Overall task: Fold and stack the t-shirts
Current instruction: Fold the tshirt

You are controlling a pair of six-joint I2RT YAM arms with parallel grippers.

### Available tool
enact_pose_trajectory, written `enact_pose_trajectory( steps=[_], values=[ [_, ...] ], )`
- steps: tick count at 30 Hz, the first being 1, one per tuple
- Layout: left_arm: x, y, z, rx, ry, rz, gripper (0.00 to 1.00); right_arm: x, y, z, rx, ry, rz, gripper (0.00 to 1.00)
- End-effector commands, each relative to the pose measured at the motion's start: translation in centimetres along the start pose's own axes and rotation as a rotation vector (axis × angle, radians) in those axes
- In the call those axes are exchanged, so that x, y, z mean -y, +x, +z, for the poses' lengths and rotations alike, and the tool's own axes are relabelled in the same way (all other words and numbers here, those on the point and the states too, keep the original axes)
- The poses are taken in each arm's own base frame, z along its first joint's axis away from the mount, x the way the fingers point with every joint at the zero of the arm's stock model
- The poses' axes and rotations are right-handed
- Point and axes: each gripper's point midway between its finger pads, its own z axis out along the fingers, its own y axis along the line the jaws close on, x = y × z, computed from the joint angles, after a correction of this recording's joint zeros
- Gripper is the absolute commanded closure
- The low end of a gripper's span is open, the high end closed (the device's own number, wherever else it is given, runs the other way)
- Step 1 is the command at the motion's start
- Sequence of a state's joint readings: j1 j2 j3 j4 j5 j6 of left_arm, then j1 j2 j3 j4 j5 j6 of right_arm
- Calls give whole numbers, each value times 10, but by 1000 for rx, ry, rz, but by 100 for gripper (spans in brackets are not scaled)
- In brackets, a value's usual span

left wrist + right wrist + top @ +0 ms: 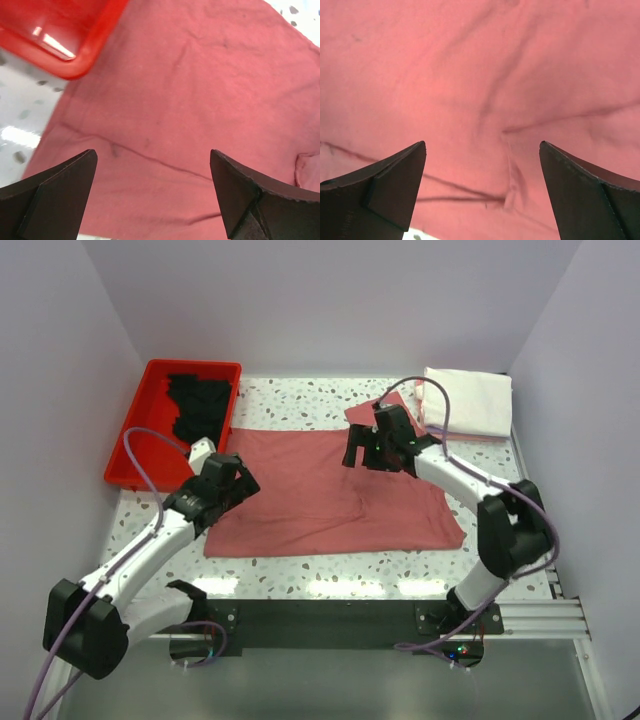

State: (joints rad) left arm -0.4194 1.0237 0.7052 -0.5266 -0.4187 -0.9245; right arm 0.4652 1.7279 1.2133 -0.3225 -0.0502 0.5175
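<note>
A dusty-rose t-shirt [330, 495] lies spread and creased over the middle of the table. My left gripper [240, 478] hovers over its left edge, open, with only rose cloth [175, 100] between its fingers [60, 190]. Over the shirt's upper right part, my right gripper [362, 440] is also open and holds nothing; wrinkled cloth [485, 75] fills its wrist view between the fingertips [395, 180]. Black t-shirts [200, 400] lie crumpled in a red tray. A folded white t-shirt [468, 400] tops a stack at the back right, with a pinkish edge under it.
The red tray [128, 425] stands at the back left, its corner [75, 45] close to the shirt's left edge. White walls enclose the speckled table [300, 395] on three sides. A black rail [330, 615] runs along the near edge between the arm bases.
</note>
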Motion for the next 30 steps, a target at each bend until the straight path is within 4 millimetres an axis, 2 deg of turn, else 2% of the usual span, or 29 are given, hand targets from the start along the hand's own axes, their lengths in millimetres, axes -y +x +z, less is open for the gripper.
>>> enact_pose_trajectory(
  steps=[1,3,4,6,8,10,12,13,15,16,17,18,19,23,26,28,30],
  values=[
    [51,1,15,-26,191,34,0,20,9,-34,52,62,-29,1],
    [66,13,23,-76,249,55,0,33,25,-35,25,91,-43,1],
    [66,25,34,-118,236,76,0,42,41,-34,-9,110,-50,1],
    [73,38,42,-165,260,93,0,57,56,-32,-43,160,-67,1],
    [70,59,54,-236,254,105,0,73,73,-30,-89,210,-74,1],
    [70,71,60,-269,258,109,0,86,88,-29,-117,254,-80,1],
    [65,82,61,-290,260,106,0,93,95,-31,-117,271,-65,1],
    [64,85,60,-293,261,101,0,99,105,-32,-139,279,-60,1],
    [53,96,59,-311,243,99,0,101,113,-37,-141,276,-45,1],
    [50,95,56,-303,245,92,0,107,124,-39,-165,285,-43,1],
    [38,103,56,-310,219,93,0,109,131,-41,-178,284,-40,1],
    [33,108,55,-316,210,81,0,111,134,-45,-178,288,-24,1],
    [22,118,51,-340,198,70,0,117,151,-49,-212,305,-6,1],
    [0,146,36,-406,184,60,0,133,185,-69,-257,339,50,1],
    [-11,156,23,-418,176,37,0,134,200,-86,-255,331,106,1],
    [-17,165,13,-441,176,28,0,124,204,-92,-247,267,152,1],
    [-25,174,5,-472,156,17,0,126,213,-102,-267,288,197,1]
  ],
)
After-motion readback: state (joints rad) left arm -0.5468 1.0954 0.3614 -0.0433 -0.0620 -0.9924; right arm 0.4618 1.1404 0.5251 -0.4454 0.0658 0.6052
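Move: The t-shirt lies spread under both open hands, 8 or 9 cm down. Its middle is about 23 cm to the right and 2 cm ahead of my left hand, and some 10 cm back and 4 cm left of my right. From my left hand the red bin stands 18 cm ahead and 13 cm left. From my right, the shirt's loose far corner is 10 cm ahead and 8 cm right, the white stack 12 cm ahead and 28 cm right. I bring both open hands down onto the shirt, one on its left part and one right of its middle, then drag the cloth back towards me under the fingertips for about 6 cm. My left hand swings in to the right as it sinks, turning some 20 degrees clockwise; my right lifts slightly, then sweeps back and right while sinking, about 18 cm back in all. ##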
